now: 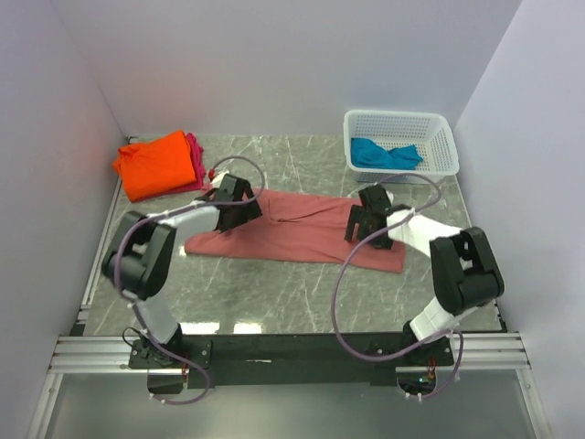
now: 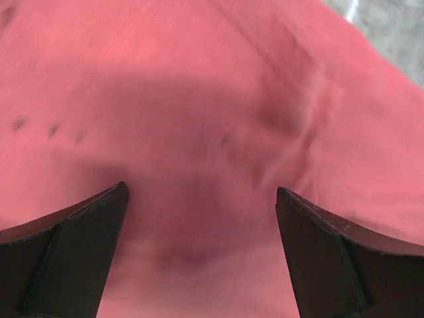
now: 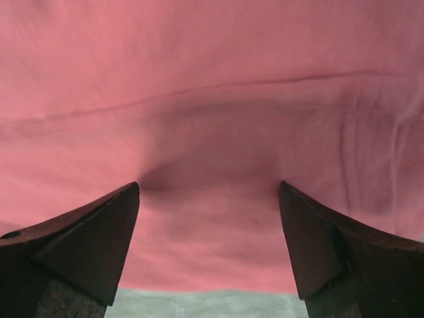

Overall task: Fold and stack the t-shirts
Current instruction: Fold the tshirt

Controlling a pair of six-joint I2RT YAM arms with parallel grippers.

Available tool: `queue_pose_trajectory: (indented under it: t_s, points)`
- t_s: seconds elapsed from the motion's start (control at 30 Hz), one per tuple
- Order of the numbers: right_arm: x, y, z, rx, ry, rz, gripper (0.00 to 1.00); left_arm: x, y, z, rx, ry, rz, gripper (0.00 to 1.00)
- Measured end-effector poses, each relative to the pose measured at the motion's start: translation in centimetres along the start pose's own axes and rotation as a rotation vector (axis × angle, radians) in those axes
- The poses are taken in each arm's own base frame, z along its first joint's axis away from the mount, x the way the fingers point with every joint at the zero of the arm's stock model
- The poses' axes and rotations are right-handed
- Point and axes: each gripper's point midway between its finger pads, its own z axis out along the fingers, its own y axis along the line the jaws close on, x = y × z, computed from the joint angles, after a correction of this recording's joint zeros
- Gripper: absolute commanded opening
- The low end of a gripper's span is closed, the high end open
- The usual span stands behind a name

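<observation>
The salmon-pink t-shirt point(image 1: 297, 233) lies stretched in a long band across the middle of the table. My left gripper point(image 1: 239, 212) is down on its left part, jaws wide open, with pink cloth point(image 2: 199, 132) filling the view between the fingers. Over the shirt's right part my right gripper point(image 1: 362, 224) also stands open, and its tips press into the cloth point(image 3: 212, 99) close to the near hem. A folded orange t-shirt point(image 1: 157, 165) rests on a magenta t-shirt point(image 1: 195, 155) at the back left. The teal t-shirt point(image 1: 384, 154) lies in the basket.
A white mesh basket point(image 1: 437, 126) stands at the back right against the wall. White walls close in the table on three sides. Grey marbled tabletop point(image 3: 199, 305) shows just past the shirt's near hem, and the arms' cables loop over the near half of the table.
</observation>
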Motion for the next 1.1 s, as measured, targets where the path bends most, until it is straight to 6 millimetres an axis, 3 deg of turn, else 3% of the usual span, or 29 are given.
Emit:
queue_pose_trajectory:
  t_s: [0.1, 0.23, 0.33, 0.47, 0.57, 0.67, 0.77, 0.87, 0.97, 1.1]
  points:
    - [3.5, 1.0, -1.0, -0.032, 0.01, -0.056, 0.92, -0.9, -1.0, 2.4, -0.038, 0.007, 0.017, 0.99]
    - [10.1, 3.6, -3.9, -0.171, 0.041, -0.156, 0.93, -4.3, -5.3, 6.4, -0.007, -0.026, 0.042, 0.99]
    - [15.2, 6.8, -6.6, -0.336, 0.094, -0.23, 0.94, -6.6, -9.4, 9.4, 0.065, -0.039, 0.069, 0.99]
    - [21.8, 11.5, -10.0, -0.526, 0.223, -0.382, 0.95, -8.3, -15.1, 12.5, 0.19, -0.044, 0.122, 0.99]
    - [25.0, 15.2, -11.8, -0.602, 0.317, -0.494, 0.95, -8.7, -19.0, 13.8, 0.278, -0.049, 0.151, 0.99]
    - [25.4, 19.6, -12.8, -0.66, 0.33, -0.555, 0.95, -8.9, -21.1, 14.4, 0.339, -0.064, 0.153, 0.99]
    - [25.0, 23.7, -14.8, -0.747, 0.307, -0.596, 0.95, -8.9, -21.8, 14.4, 0.382, -0.059, 0.123, 0.99]
    - [24.5, 25.9, -17.3, -0.838, 0.279, -0.622, 0.95, -9.4, -22.4, 14.6, 0.435, -0.049, 0.071, 0.99]
    - [24.0, 26.2, -19.1, -0.886, 0.253, -0.627, 0.95, -9.9, -23.3, 14.6, 0.514, -0.034, 0.02, 0.99]
    - [21.8, 24.5, -20.8, -0.874, 0.173, -0.566, 0.98, -10.3, -23.8, 14.4, 0.56, -0.023, -0.01, 1.0]
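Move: The spread-out pink t-shirt lies right under both open hands. Its middle is about 16 cm right of the left hand and 6 cm nearer the robot; from the right hand, it is some 22 cm left and about 1 cm ahead. The orange shirt stack stands roughly 16 cm ahead and 28 cm left of the left hand; the white basket is some 32 cm ahead and 13 cm right of the right hand. Open fingertips press on the pink t-shirt and drag its ends opposite ways: the left hand slides forward some 24 cm and 18 cm right, while the right sweeps back about 22 cm and 30 cm left, yawing some 50 degrees counter-clockwise. From midway the right hand lifts clear, rising about 12 cm; the left eases up a few centimetres late, its left side tipping down. ##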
